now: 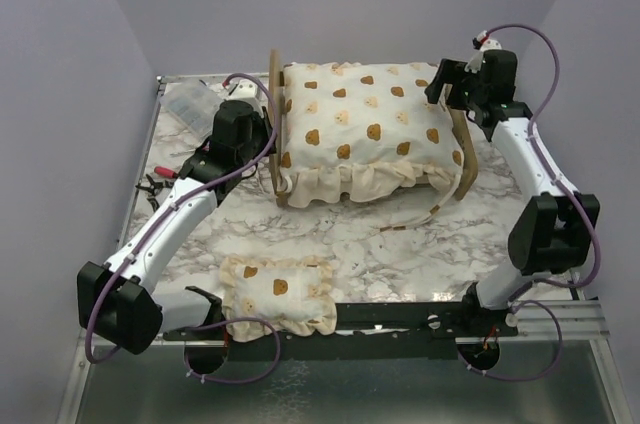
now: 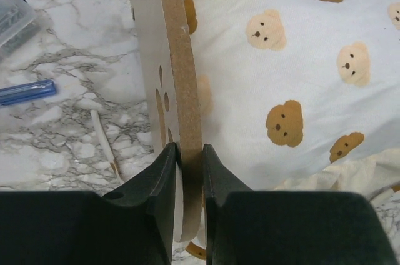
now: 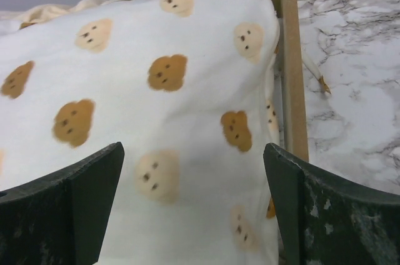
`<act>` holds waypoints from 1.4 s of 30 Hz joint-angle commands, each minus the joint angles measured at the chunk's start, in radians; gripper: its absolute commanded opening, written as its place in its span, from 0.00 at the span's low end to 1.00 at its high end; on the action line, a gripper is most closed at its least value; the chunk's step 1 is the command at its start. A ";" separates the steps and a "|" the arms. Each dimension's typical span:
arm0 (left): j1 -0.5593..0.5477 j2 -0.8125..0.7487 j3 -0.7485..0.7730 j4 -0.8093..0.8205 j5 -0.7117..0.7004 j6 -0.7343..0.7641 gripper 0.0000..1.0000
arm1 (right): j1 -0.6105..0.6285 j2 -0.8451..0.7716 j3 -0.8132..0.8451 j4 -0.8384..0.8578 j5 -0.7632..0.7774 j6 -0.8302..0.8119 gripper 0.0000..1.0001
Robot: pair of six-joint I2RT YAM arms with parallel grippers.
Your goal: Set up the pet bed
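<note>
The pet bed stands at the back centre of the table, with its plywood headboard (image 1: pixel 273 124) on the left and its low footboard (image 1: pixel 462 149) on the right. A cream bear-print cushion (image 1: pixel 365 124) fills it and hides the base. My left gripper (image 1: pixel 262 129) is shut on the headboard's top edge (image 2: pixel 181 59), one finger on each face, beside the paw cutout. My right gripper (image 1: pixel 452 84) hangs open over the cushion's right end (image 3: pixel 156 109), with the footboard (image 3: pixel 292 77) behind its right finger. A small matching pillow (image 1: pixel 278 294) lies near the front edge.
A clear plastic box (image 1: pixel 190 104) sits at the back left. On the marble beside the headboard lie a blue pen (image 2: pixel 25 92) and a thin stick (image 2: pixel 105 146). A red-handled tool (image 1: pixel 158 182) lies at the left edge. A thin strap (image 1: pixel 415 219) trails in front of the bed.
</note>
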 commanded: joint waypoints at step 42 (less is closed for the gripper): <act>-0.086 -0.471 -0.455 -0.075 -0.142 -0.002 0.99 | 0.990 0.023 -0.406 0.396 0.622 0.354 0.56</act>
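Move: The left fingers are on the top edge of the paw-print board near its near end; the board's middle is about 10 cm ahead, 10 below. The white tie outside that end is some 5 cm back, 2 left and 17 below; the blue screwdriver is 14 left, 4 ahead, 21 below. From the right hand, the cushion's near-left corner ruffle lies about 18 cm back, 36 left, 14 below; the cushion's middle 10 back, 20 left, 12 below. Keep the left gripper on the paw-print board and shift right about 3 cm, then open wide to let go and draw back, left and down towards the white tie. Swing the right gripper up off the far right of the cushion, then left and back over it and down to the near-left corner ruffle, about 33 cm left and 20-odd back, turning counter-clockwise and partly closing. ##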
